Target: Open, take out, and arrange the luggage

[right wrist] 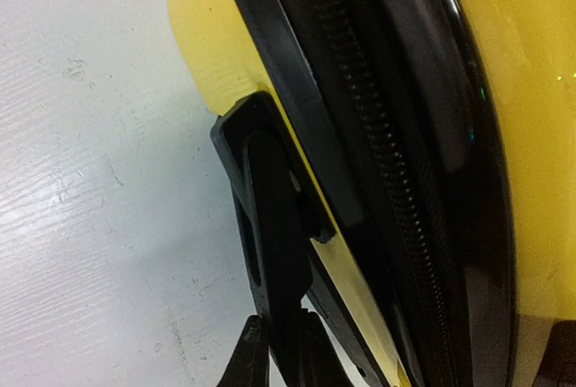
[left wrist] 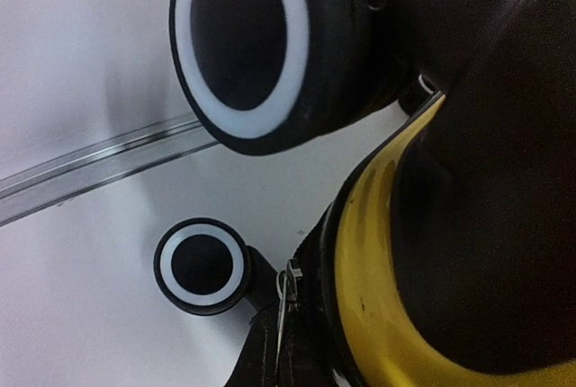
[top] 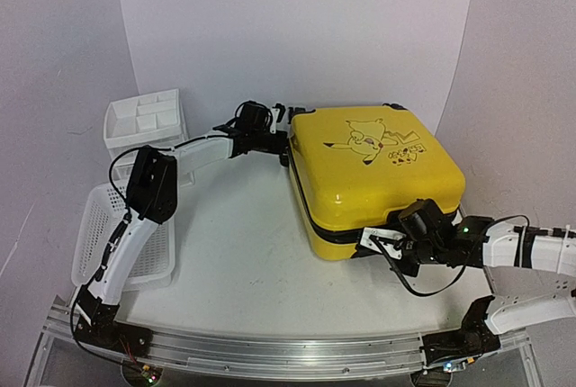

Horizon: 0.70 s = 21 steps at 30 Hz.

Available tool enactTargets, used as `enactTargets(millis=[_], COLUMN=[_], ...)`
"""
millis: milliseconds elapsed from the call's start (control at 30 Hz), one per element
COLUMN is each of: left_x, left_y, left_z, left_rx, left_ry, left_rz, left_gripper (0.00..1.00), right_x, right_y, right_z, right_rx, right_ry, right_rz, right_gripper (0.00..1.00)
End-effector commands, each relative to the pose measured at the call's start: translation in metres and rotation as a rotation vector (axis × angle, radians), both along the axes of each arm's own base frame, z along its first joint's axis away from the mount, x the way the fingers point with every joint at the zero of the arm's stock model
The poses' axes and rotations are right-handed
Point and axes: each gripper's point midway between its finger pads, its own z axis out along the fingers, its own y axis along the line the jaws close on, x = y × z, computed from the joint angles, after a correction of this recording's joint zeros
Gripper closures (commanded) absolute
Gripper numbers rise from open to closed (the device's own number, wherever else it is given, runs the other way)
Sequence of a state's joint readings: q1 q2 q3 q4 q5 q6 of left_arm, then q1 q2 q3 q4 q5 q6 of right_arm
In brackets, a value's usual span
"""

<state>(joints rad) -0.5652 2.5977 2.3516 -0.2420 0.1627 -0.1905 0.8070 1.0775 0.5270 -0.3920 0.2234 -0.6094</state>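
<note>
The yellow luggage (top: 360, 180) lies flat on the table, closed, Pikachu print facing up. My left gripper (top: 279, 139) is at its far left corner by the wheels. In the left wrist view the gripper (left wrist: 274, 342) is shut on the metal zipper pull (left wrist: 288, 290), beside the yellow shell (left wrist: 369, 297), a small-looking wheel (left wrist: 200, 265) and a big close wheel (left wrist: 241, 40). My right gripper (top: 382, 243) is at the near side. In the right wrist view it (right wrist: 281, 337) is shut on the black side handle (right wrist: 270, 216), next to the zipper band (right wrist: 378, 135).
A white mesh basket (top: 90, 243) lies at the left under my left arm. A white plastic drawer unit (top: 144, 121) stands behind it. A metal rail (top: 270, 351) runs along the near edge. White backdrop walls close in the back and sides.
</note>
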Motion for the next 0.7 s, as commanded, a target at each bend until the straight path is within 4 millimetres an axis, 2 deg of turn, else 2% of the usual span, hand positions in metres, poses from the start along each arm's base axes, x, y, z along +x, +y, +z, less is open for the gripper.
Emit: enactTargets(millis=[0, 100, 133, 167, 233, 267, 300, 333, 400, 433, 500, 567, 667], left_x=[0.057, 0.038, 0.03, 0.022, 0.005, -0.004, -0.01, -0.014, -0.023, -0.026, -0.033, -0.039, -0.051], left_y=[0.024, 0.01, 0.007, 0.007, 0.003, 0.004, 0.006, 0.008, 0.014, 0.017, 0.024, 0.031, 0.04], left_z=[0.079, 0.08, 0.076, 0.075, 0.071, 0.058, 0.054, 0.053, 0.051, 0.048, 0.052, 0.055, 0.057], left_rx=[-0.25, -0.327, -0.324, -0.316, -0.309, -0.293, -0.285, -0.28, -0.267, -0.259, -0.248, -0.232, -0.216], left_ry=[-0.238, -0.223, -0.216, -0.213, -0.2, -0.172, -0.158, -0.149, -0.136, -0.126, -0.127, -0.13, -0.119], left_rz=[0.069, -0.011, -0.022, -0.026, -0.048, -0.057, -0.059, -0.056, -0.055, -0.046, -0.029, -0.019, -0.008], left_gripper=[1.0, 1.0, 1.0, 1.0, 1.0, 1.0, 1.0, 1.0, 1.0, 1.0, 1.0, 1.0, 1.0], right_x=[-0.011, -0.012, -0.012, -0.014, -0.02, -0.024, -0.037, -0.041, -0.038, -0.03, -0.029, -0.042, -0.053], right_y=[-0.022, -0.027, -0.03, -0.032, -0.033, -0.033, -0.025, -0.01, 0.001, -0.001, -0.015, -0.024, -0.081], right_z=[-0.003, 0.0, 0.003, 0.007, 0.02, 0.027, 0.033, 0.047, 0.077, 0.089, 0.102, 0.111, 0.119], right_rx=[0.001, 0.028, 0.036, 0.049, 0.099, 0.114, 0.139, 0.234, 0.382, 0.446, 0.512, 0.515, 0.449], right_ry=[0.057, 0.069, 0.071, 0.091, 0.152, 0.195, 0.279, 0.329, 0.37, 0.358, 0.374, 0.434, 0.305], right_rz=[-0.119, -0.201, -0.234, -0.268, -0.363, -0.407, -0.383, -0.396, -0.523, -0.639, -0.868, -0.978, -1.267], right_gripper=[1.0, 1.0, 0.97, 0.73, 0.07, 0.02, 0.02, 0.02, 0.02, 0.02, 0.02, 0.02, 0.02])
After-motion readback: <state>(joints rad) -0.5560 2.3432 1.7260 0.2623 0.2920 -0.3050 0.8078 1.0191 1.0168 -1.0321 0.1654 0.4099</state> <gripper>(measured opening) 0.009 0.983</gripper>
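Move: The left hand holds the zipper pull at the suitcase's far-left corner; the upper corner wheel is some 7 cm ahead and 7 cm above it. The suitcase's near-left corner lies about 31 cm back and 7 cm right of this hand. The right hand grips the black handle on the near side, low down; from it the suitcase's middle is roughly 20 cm ahead and 4 cm left, its near-left corner 15 cm left and 5 cm ahead. Rightward first, by 2–3 cm at the far corner, the left hand then reverses and draws back about 6 cm along the suitcase's left side, drifting left again, with the zipper pull still pinched and the wrist rolled slightly. The right hand opens wide, lets go of the handle, and rises some 11 cm clear of it, easing slightly back as the wrist swings roughly 45 degrees clockwise. ##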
